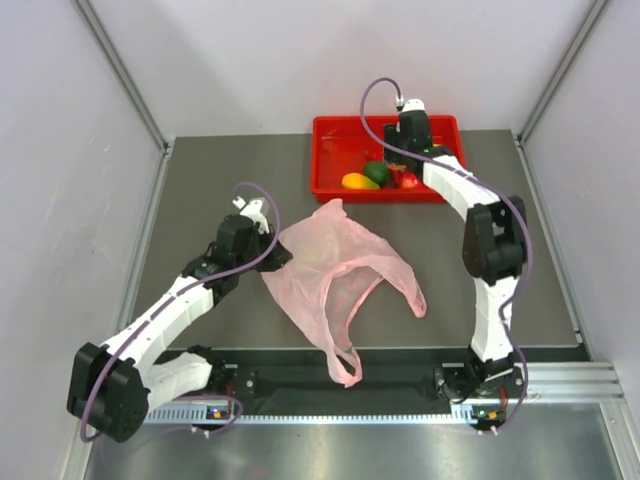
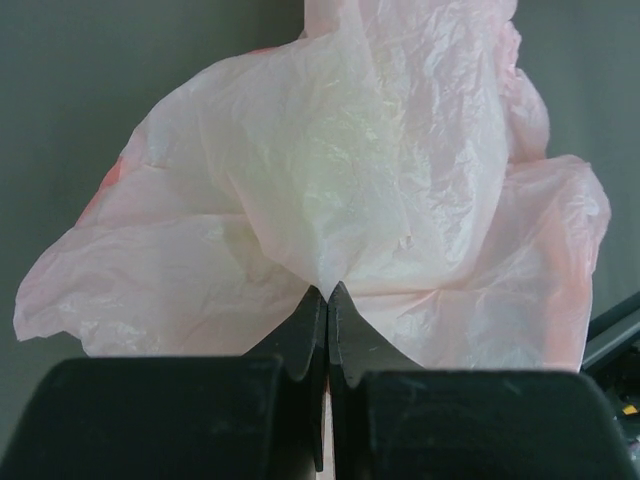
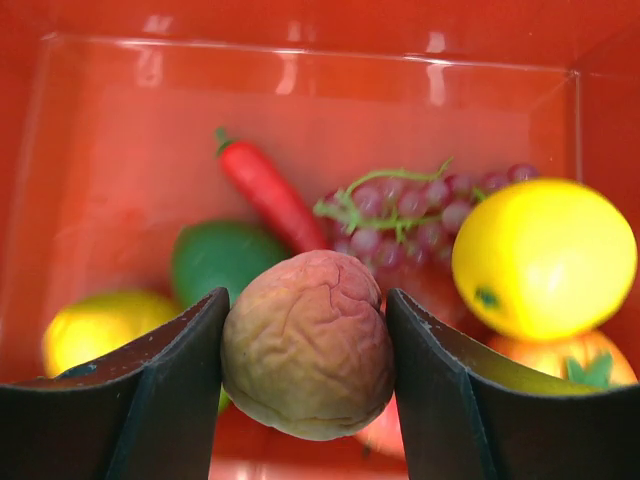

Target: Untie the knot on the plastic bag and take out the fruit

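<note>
The plastic bag (image 1: 335, 275) is held up crumpled over the grey table, its two handle loops sprawled apart toward the near edge. The knot does not show in any view. My left gripper (image 1: 277, 255) is shut on a fold at the bag's left edge; in the left wrist view its jaws (image 2: 328, 292) pinch the pink film (image 2: 380, 180), and a pale yellowish patch shows through it. My right gripper (image 1: 400, 160) hangs over the red tray (image 1: 330, 160), shut on a wrinkled pinkish peach (image 3: 308, 345), one of the fruit, held above the tray floor.
Inside the tray lie a round yellow fruit (image 3: 545, 258), a dark green round one (image 3: 220, 258), another yellow fruit (image 3: 100, 325), a red chilli (image 3: 265, 190), purple grapes (image 3: 420, 205) and an orange fruit (image 3: 560, 362). Grey walls enclose the table.
</note>
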Available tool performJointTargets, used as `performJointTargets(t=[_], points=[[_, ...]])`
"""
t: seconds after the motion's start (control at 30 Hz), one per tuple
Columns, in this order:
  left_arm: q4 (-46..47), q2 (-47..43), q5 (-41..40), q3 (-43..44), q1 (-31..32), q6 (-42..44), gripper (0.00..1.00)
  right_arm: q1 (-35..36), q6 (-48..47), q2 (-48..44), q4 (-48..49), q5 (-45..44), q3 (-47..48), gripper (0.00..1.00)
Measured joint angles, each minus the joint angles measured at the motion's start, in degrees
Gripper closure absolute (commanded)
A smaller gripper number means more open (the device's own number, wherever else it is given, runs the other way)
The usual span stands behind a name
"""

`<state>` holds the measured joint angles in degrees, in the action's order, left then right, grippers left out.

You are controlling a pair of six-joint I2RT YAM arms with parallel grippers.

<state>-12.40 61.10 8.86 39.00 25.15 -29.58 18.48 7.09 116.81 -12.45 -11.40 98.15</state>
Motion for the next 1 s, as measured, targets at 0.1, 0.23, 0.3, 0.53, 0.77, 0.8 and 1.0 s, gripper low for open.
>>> performJointTargets(t=[0.1, 0.23, 0.3, 0.53, 0.77, 0.8, 1.0], points=[[-0.1, -0.2, 1.9, 1.3, 0.0, 0.2, 1.0, -1.5, 0.9, 6.6, -1.5, -0.5, 6.8, 0.51], [-0.1, -0.5, 4.0, 5.0, 0.0, 0.8, 1.0, -2.5, 1.4, 12.7, -4.5, -0.5, 15.6, 0.15], [-0.1, -0.7, 5.2, 7.4, 0.0, 1.0, 1.0, -2.7, 1.5, 13.7, -5.2, -0.5, 17.7, 0.01], [-0.1, -1.6, 8.7, 14.8, 0.0, 2.5, 1.0, -2.9, 1.4, 10.2, -5.0, 0.3, 13.3, 0.0], [-0.1, -3.3, 12.7, 17.1, 0.0, 2.8, 1.0, -2.9, 1.5, -6.5, -2.6, 3.4, -3.2, 0.0], [-0.1, -3.6, 13.0, 17.1, 0.0, 2.8, 1.0, -2.9, 1.5, -10.1, -2.6, 4.1, -6.3, 0.0], [-0.2, -7.1, 13.2, 12.9, 0.0, 2.9, 1.0, -1.1, 0.7, -28.2, -1.4, 8.7, -19.3, 0.0]])
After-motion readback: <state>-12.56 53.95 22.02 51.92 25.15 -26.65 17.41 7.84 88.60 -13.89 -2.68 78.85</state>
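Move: Over the red box, the right hand holds the peach; its landing place, the gap between avocado and pomegranate, is about 5 cm ahead, 1 cm right and 8 cm below. From that hand the avocado lies 3 cm ahead, 4 cm left; the pomegranate 2 cm ahead, 5 cm right; the grapes 6 cm ahead, 5 cm right, all 8–9 cm below. The left hand pinches the bag's edge, the bag's middle some 11 cm right, 4 cm back and 7 cm below. Carrying the peach about 5 cm farther forward and slightly down, the right hand opens wide to let go of it over the gap, then retreats some 16 cm back while climbing away from the box. Meanwhile the left hand, still pinching the bag, hoists it about 16 cm with a slight shift right, fingers tipping up and turning clockwise, then begins to sink back a little. ##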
